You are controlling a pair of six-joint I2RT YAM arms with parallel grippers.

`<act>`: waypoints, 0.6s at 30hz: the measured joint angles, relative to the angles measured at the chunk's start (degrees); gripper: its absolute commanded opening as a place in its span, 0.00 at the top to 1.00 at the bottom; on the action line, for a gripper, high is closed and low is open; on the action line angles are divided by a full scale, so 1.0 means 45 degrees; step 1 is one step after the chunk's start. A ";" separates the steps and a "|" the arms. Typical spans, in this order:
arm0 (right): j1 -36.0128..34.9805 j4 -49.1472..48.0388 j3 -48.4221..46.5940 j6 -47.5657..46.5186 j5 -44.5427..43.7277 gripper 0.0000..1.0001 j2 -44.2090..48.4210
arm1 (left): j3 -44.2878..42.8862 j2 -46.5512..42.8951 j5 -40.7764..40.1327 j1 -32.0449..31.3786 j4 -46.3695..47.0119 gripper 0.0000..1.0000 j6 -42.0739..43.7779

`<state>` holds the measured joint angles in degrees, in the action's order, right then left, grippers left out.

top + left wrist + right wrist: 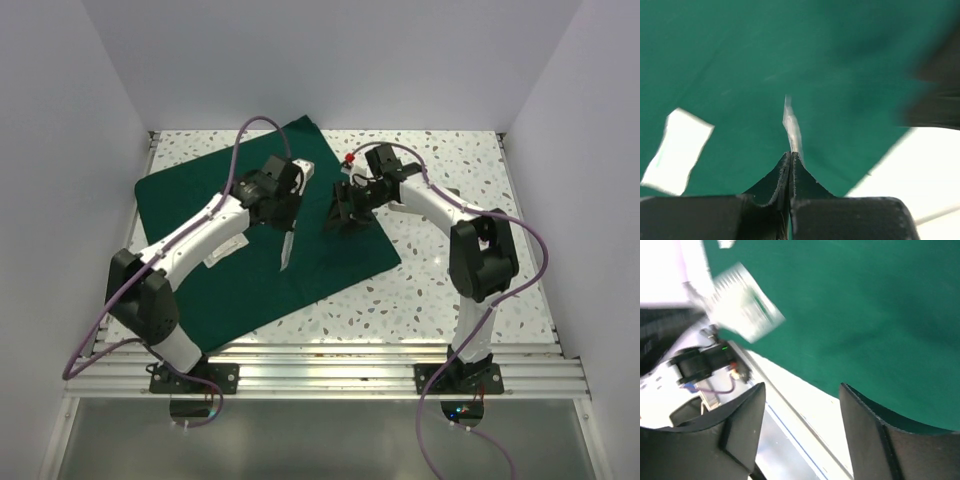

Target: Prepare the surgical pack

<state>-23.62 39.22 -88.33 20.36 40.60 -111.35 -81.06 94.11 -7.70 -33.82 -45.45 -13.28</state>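
The dark green drape (300, 250) of the surgical pack lies flat across the left and middle of the table. My left gripper (290, 212) hangs above it, shut on a thin white packet (287, 248) that points down toward the cloth. In the left wrist view that gripper (790, 155) pinches the thin white packet over the drape (840, 75), with a white packet (677, 150) lying to the left. My right gripper (343, 213) hovers open over the drape's right part, nothing between its fingers (742, 415). A white packet (742, 302) shows on the drape (865, 315).
A white packet (222, 250) lies on the drape under the left forearm. Another white piece (305, 170) sits near the left wrist. Speckled tabletop (450, 290) lies right of the drape. White walls close in both sides, and a metal rail (330, 365) runs along the near edge.
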 measured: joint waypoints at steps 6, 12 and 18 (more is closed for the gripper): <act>0.0010 -0.2030 0.0845 -0.0510 0.2361 0.18 0.0068 | -0.0155 -0.1015 0.3944 0.0058 0.0510 1.00 0.0267; 0.0267 -0.4099 0.2205 -0.0287 0.4668 0.12 0.0845 | 0.0447 -0.1889 0.6411 0.0457 0.0899 1.00 0.0461; 0.0393 -0.6785 0.2963 0.1078 0.6538 0.12 0.1695 | 0.0491 -0.2807 0.8034 0.1083 0.1239 1.00 0.0476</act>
<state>-21.85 8.69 -75.00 25.21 70.02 -103.72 -78.85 81.47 28.45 -28.95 -39.88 -11.14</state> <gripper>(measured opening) 0.874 0.005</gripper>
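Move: The pouch hangs from the left hand's shut fingers; the open right gripper it is brought to is some 11 cm to the right of that hand, about 2 cm farther out and roughly as high. A second pouch lies flat on the green cloth, about 13 cm to the left hand's left, level fore-and-aft and 14 cm below. From the right hand, the held pouch's middle is about 10 cm left, 6 cm back and 3 cm lower. The pouch, still pinched by the left fingers, rises about 9 cm while going right and back some 5 cm each way, that hand swinging about 30 degrees so its fingertips turn towards the right gripper. The right hand also climbs, about 8 cm, first easing left and then drawing back a little; its fingers spread wider and swing up until they point left, nearly level, at the pouch. ##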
